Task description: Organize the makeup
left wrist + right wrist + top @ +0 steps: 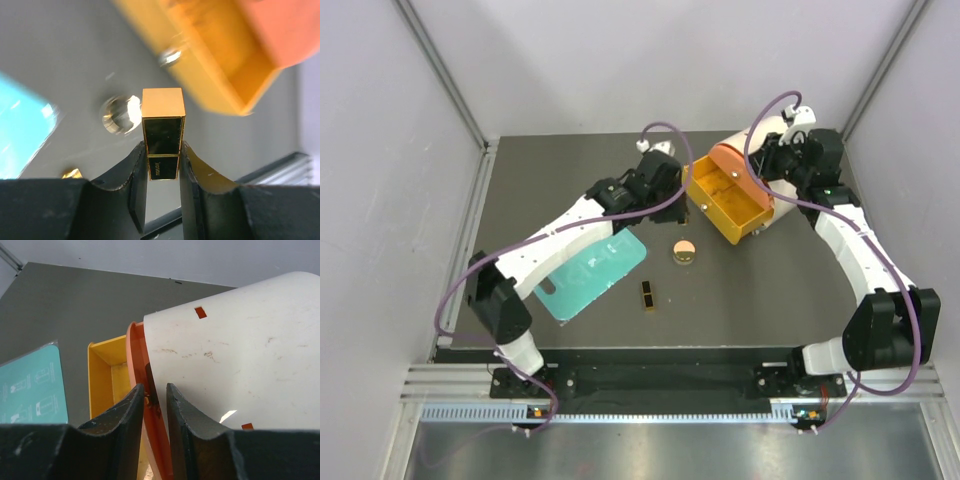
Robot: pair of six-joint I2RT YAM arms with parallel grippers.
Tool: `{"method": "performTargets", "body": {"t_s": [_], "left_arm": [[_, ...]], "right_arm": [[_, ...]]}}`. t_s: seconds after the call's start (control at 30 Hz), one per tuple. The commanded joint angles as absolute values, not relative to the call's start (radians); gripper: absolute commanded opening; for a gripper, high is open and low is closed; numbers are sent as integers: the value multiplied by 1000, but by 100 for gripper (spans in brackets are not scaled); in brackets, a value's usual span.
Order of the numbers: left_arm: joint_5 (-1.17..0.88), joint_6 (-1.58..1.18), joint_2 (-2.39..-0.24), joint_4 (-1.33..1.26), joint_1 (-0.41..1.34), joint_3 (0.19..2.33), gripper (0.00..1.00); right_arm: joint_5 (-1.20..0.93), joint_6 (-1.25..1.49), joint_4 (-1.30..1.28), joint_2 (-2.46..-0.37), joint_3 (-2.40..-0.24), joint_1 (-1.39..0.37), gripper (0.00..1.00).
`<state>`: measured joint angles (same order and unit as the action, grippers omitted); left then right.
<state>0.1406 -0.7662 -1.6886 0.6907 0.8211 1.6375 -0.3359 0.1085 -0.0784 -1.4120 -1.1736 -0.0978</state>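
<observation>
My left gripper (162,150) is shut on a small black rectangular makeup case with gold trim (162,127), held above the table just short of the open orange-yellow drawer (215,65). In the top view this gripper (668,182) hovers at the drawer's left side. A round gold-and-black compact (685,250) lies on the table, and a black gold-panned palette (648,294) lies nearer the front. My right gripper (155,390) straddles the orange front rim (137,355) of the white drum (235,355), one finger on each side, partly open.
A flat teal tray (590,272) lies under the left forearm. The drum with its pulled-out drawer (730,198) stands at the back right. Grey walls enclose the table on three sides.
</observation>
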Motion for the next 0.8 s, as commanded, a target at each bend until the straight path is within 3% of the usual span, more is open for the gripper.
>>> {"method": "performTargets", "body": {"t_s": [0.0,0.13,0.43,0.63,0.77], "left_arm": [[20,-719,-1833,520,822,1779,0],[-75,-764,-1954,494,821,1949,0],[-156,-854,-2106,405,821,2082,0],[-190,-867,-2128,390,819,2109,21],[-192,-868,-2117,390,821,2100,25]], "right_arm": [[-311,107,-499,-1514,-1083,-117,27],[-304,104,-503,-1511,-1081,-117,27],[-287,95,-512,-1503,-1077,-117,27],[-284,95,-514,-1508,-1081,-117,27],[-285,94,-515,-1511,-1083,-115,27]]}}
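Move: The open yellow drawer I'm taking the black-and-gold makeup piece to has its middle about 9 cm ahead, 12 cm right and 11 cm below my left hand. The coral drawer front stands some 4 cm ahead and 3 cm right of that middle, and higher. Down on the table, the round compact is about 2 cm ahead, and the other black-and-gold piece about 10 cm back and 10 cm left. From my right hand, the yellow drawer's middle is roughly 4 cm back, 9 cm left and 14 cm below. Still pinching the black-and-gold piece, I sweep my left hand about 14 cm right and some 5 cm forward over the open yellow drawer, nearly level, towards its right end below the coral knob, easing to a stop there. On the way I roll my wrist roughly 20 degrees, left side dropping, and turn it slightly clockwise. My right hand stays in place at the cabinet's top front edge. ##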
